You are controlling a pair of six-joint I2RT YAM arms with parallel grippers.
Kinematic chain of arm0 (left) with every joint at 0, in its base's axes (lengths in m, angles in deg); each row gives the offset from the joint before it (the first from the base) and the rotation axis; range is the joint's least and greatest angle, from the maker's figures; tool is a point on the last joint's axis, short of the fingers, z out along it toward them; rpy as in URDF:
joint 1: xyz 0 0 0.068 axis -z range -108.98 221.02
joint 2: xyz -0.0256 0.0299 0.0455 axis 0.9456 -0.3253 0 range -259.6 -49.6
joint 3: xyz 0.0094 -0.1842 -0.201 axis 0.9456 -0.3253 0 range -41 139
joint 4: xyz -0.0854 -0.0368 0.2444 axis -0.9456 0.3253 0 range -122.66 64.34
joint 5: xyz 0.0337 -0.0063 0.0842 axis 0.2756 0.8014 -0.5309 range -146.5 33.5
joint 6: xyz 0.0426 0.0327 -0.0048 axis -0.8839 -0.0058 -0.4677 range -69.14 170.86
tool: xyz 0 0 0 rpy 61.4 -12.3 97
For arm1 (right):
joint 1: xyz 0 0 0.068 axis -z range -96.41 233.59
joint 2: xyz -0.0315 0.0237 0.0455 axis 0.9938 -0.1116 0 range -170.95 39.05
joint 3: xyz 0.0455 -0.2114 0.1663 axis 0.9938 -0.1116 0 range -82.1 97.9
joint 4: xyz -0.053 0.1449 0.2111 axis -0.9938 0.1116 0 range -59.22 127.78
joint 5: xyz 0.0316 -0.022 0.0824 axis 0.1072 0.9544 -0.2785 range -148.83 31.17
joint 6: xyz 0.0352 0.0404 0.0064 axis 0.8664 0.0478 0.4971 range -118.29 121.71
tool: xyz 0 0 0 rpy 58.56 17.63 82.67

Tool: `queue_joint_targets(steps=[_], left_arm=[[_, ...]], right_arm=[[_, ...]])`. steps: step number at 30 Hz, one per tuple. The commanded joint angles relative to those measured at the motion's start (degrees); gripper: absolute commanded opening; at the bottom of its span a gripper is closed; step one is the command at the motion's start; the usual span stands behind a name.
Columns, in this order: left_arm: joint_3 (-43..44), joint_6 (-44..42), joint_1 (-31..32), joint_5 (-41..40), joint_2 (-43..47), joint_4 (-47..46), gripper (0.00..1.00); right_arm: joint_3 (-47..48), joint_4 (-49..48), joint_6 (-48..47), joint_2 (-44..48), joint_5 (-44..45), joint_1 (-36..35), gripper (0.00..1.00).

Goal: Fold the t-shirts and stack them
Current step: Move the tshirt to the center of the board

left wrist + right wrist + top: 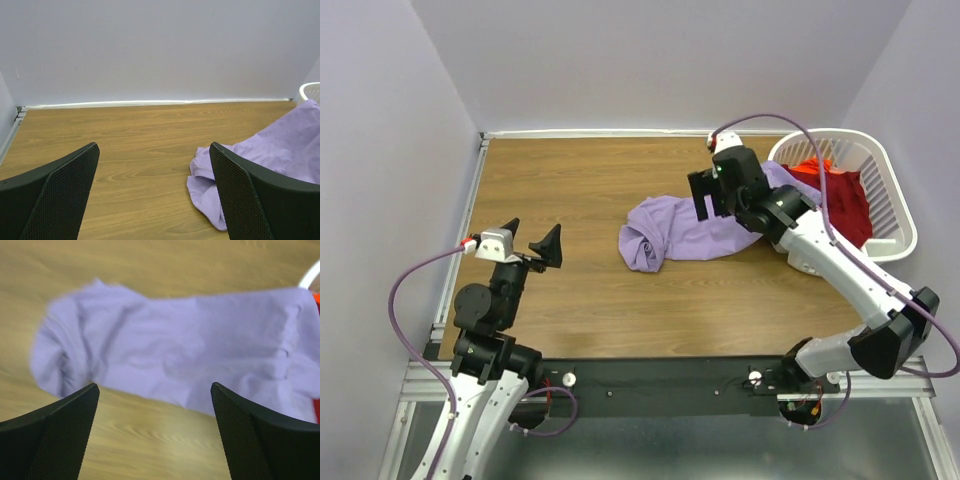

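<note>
A crumpled lavender t-shirt [670, 235] lies on the wooden table, its right end running up to the basket. The deep red t-shirt [840, 195] sits bunched inside the white basket [895, 195]. My right gripper [710, 208] hangs open above the lavender shirt [175, 350], nothing between its fingers; in the right wrist view [155, 386] bare wood shows between them. My left gripper [532, 232] stands open over the table's left side, well apart from the cloth. In the left wrist view [154, 147] the lavender shirt [280, 145] lies ahead to the right.
The white slatted basket [310, 91] stands at the table's back right corner, against the wall. Grey walls close in the table on three sides. Bare wood [570, 190] spreads left of the lavender shirt.
</note>
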Motion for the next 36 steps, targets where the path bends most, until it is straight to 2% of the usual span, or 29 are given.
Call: queue_joint_targets(steps=[1,6,17,20,25,31,36], left_arm=[[-1.0,-0.8,-0.1,0.2,-0.8,-1.6,0.99],[-0.9,-0.8,0.0,0.3,-1.5,-1.8,0.99],[-1.1,-0.8,0.0,0.2,-1.3,-1.9,0.99],[-1.1,-0.8,-0.1,0.2,-1.1,-1.9,0.99],[-1.2,-0.8,0.0,-0.7,-0.3,-1.6,0.98],[-1.3,-0.7,0.0,-0.6,0.6,-1.6,0.98],[-1.3,-0.8,-0.1,-0.7,1.1,-1.6,0.98]], right_arm=[[-3.2,11.2,-8.9,-1.6,3.8,-1.1,1.0],[-4.8,16.4,-14.9,-8.5,14.4,-4.9,1.0],[-13.5,15.4,-21.0,-15.6,28.3,-10.1,1.0],[-16.5,11.9,-22.3,-17.5,33.3,-10.2,1.0],[-17.1,8.5,-22.8,-23.2,37.0,-9.6,1.0],[-13.6,5.6,-22.0,-29.7,40.3,-4.2,1.0],[-11.5,4.2,-22.0,-30.7,39.4,-0.2,0.99]])
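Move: The purple t-shirt lies spread about 26 cm below the open right hand, its middle some 5 cm to the hand's right and 2 cm ahead. The white basket stands about 26 cm to the hand's right, 5 cm ahead and 18 cm lower, with the red cloth in it at much the same place. From the left hand the t-shirt is roughly 34 cm right, 12 cm ahead and 28 cm below. The open right hand sinks about 19 cm and shifts right towards the t-shirt, rolling left side down some 75 degrees. ##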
